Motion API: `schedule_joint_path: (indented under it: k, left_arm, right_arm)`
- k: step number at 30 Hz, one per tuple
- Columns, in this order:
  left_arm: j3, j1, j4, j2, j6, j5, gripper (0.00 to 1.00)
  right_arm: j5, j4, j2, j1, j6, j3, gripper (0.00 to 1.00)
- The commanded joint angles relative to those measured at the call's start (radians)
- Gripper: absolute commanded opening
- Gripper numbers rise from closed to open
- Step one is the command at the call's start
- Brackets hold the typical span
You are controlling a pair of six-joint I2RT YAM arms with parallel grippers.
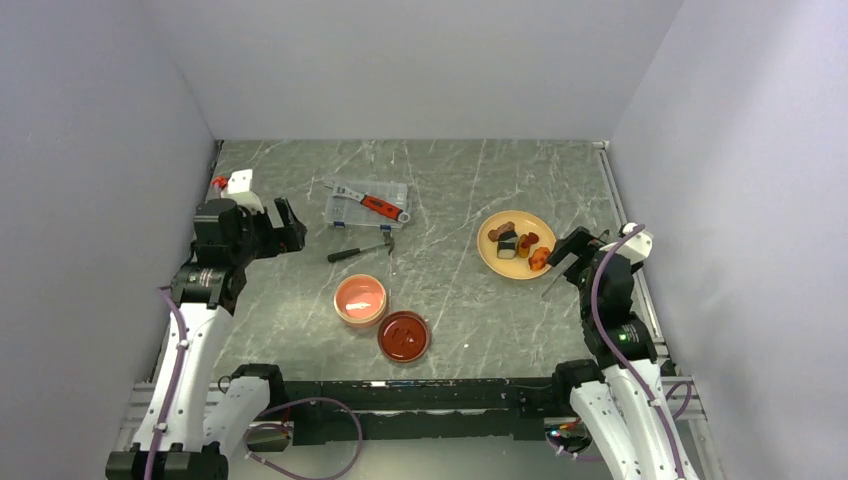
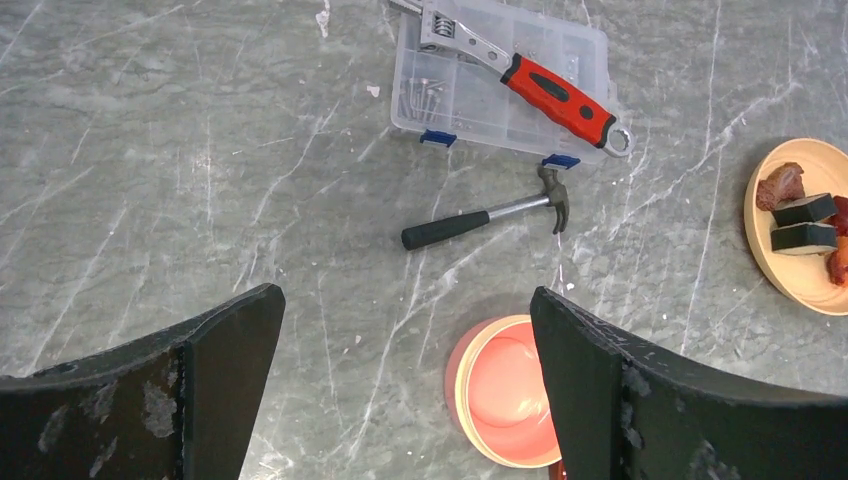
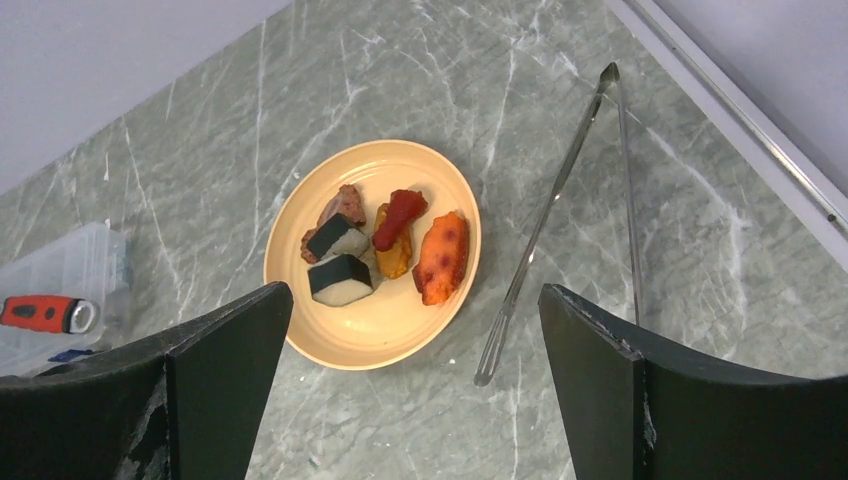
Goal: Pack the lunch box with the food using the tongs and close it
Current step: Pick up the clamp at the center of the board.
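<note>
The lunch box (image 1: 360, 298), a round tub with a pink inside, stands open left of the table's middle, toward the front, with its dark red lid (image 1: 404, 336) lying beside it to the front right. Several pieces of food (image 1: 522, 243) lie on a yellow plate (image 1: 497, 258) at the right. The grey tongs (image 3: 548, 222) lie on the table just right of the plate (image 3: 380, 330), their joined end pointing away. My left gripper (image 1: 290, 225) hangs open at the left, above and apart from the lunch box (image 2: 505, 390). My right gripper (image 3: 415, 292) hovers open over the plate's right edge and the tongs, holding nothing.
A clear case (image 1: 367, 203) with a red-handled wrench on it sits at the back centre. A small black-handled hammer (image 1: 362, 250) lies just in front of it. Grey walls close in the table on the left, back and right.
</note>
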Motion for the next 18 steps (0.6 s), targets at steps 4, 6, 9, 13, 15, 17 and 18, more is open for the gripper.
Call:
schedule_joint_path:
  k: [4, 6, 9, 13, 15, 17, 18]
  left_arm:
    - [0.063, 0.004, 0.005, 0.084, -0.041, -0.011, 1.00]
    - [0.071, 0.003, 0.010, 0.118, -0.036, 0.025, 0.99]
    - [0.107, -0.007, 0.002, 0.183, -0.012, 0.034, 1.00]
    - [0.235, -0.023, -0.003, 0.269, -0.022, 0.077, 1.00]
    - [0.300, -0.032, 0.032, 0.298, -0.045, 0.096, 1.00]
    - [0.364, -0.037, 0.050, 0.339, -0.050, 0.105, 0.99]
    - [0.389, -0.038, 0.057, 0.359, -0.046, 0.109, 0.99]
  right_arm:
    - [0.034, 0.019, 0.003, -0.002, 0.020, 0.031, 1.00]
    - [0.048, 0.023, 0.020, -0.002, 0.031, 0.027, 1.00]
    - [0.060, 0.030, 0.065, -0.004, 0.057, 0.027, 1.00]
    - [0.040, 0.031, 0.154, -0.042, 0.089, 0.043, 1.00]
    - [0.008, 0.031, 0.212, -0.083, 0.103, 0.056, 1.00]
    - [-0.058, 0.046, 0.268, -0.144, 0.114, 0.061, 1.00]
    - [-0.105, 0.061, 0.298, -0.188, 0.117, 0.060, 1.00]
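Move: The clamp, the open steel tongs, lies on the board about 12 cm to the right of my right hand, some 5 cm ahead and 20 cm below. The food plate stands roughly 9 cm ahead and 4 cm to the left of that hand. From my left hand the clamp is far off, about 65 cm right and 4 cm ahead, while the clear storage box sits about 20 cm ahead and 11 cm right. With open fingers my right hand starts down towards the clamp, sinking about 4 cm while easing right and a little forward, tipping its fingers some 10 degrees down and swinging slightly clockwise. My open left hand heads forward about 6 cm, drifting right towards the storage box; it dips first, then climbs past its starting height. Neither touches anything. ##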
